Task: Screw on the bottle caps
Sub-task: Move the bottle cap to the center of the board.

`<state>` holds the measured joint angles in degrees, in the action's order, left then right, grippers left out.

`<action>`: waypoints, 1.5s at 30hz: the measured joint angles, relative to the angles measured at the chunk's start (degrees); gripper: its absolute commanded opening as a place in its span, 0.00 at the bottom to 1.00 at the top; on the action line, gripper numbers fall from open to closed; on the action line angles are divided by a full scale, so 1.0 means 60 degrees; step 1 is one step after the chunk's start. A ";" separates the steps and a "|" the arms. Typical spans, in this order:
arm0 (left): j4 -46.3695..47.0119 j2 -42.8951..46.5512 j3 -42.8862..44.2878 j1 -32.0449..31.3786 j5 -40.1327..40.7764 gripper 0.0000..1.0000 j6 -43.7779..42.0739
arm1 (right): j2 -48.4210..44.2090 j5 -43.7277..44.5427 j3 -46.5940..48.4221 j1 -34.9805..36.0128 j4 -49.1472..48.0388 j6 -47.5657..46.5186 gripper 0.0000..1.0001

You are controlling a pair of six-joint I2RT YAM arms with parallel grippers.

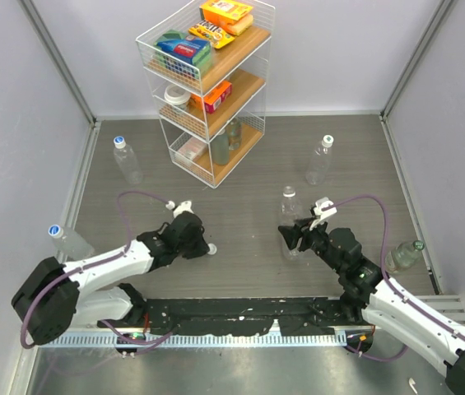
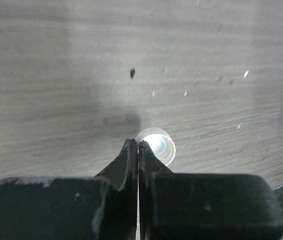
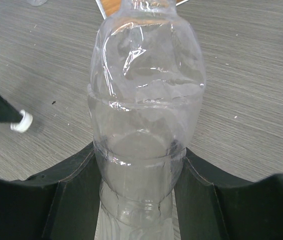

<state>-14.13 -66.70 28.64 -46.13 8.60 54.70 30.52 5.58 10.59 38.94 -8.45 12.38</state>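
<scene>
A small white bottle cap (image 2: 156, 145) is held above the grey table. My left gripper (image 2: 137, 142) is shut, its fingertips pinching the cap's left rim between them. In the top view the cap (image 1: 212, 248) sits at that gripper's (image 1: 202, 244) tip. A clear ribbed bottle (image 3: 146, 100) stands upright between the fingers (image 3: 76, 180) of my right gripper (image 3: 141, 175), which press its lower body on both sides. The top view shows this bottle (image 1: 289, 207) near the table's middle, its neck bare, and my right gripper (image 1: 291, 239).
A white wire shelf (image 1: 207, 82) with boxes and jars stands at the back. Capped bottles stand at the back left (image 1: 127, 162) and back right (image 1: 318, 160). Another bottle (image 1: 69, 241) is at the left wall and one (image 1: 403, 255) at the right wall.
</scene>
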 measured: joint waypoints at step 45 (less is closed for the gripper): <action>-0.8426 -0.7832 0.6244 0.4018 0.7315 0.00 -0.0882 | -0.1020 0.0127 0.0004 0.0000 0.0142 -0.0113 0.36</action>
<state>-64.69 -113.69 66.11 -22.02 52.49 49.41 24.40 6.35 10.61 38.94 -7.60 11.70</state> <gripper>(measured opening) 0.009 0.557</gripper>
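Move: My left hand already pinches the bottle cap. The open spot on the left of the board lies about 23 cm to its left, 7 cm ahead and 2 cm below. The near-left bottle stands some 32 cm left and 2 cm back; the far-left bottle roughly 21 cm left and 20 cm ahead, both middles 8 cm higher. From my right hand, that spot is about 41 cm left, 4 cm ahead and 11 cm lower. Keeping the cap pinched in my nearly shut left fingertips, I swing it fast to the left, some 23 cm, arcing forward and up at first, drawing back slightly, then sinking about 6 cm towards the open board. On the way my wrist rolls some 75 degrees until the fingers point left and down. My right hand keeps its bottle and lifts it about 2.5 cm. ##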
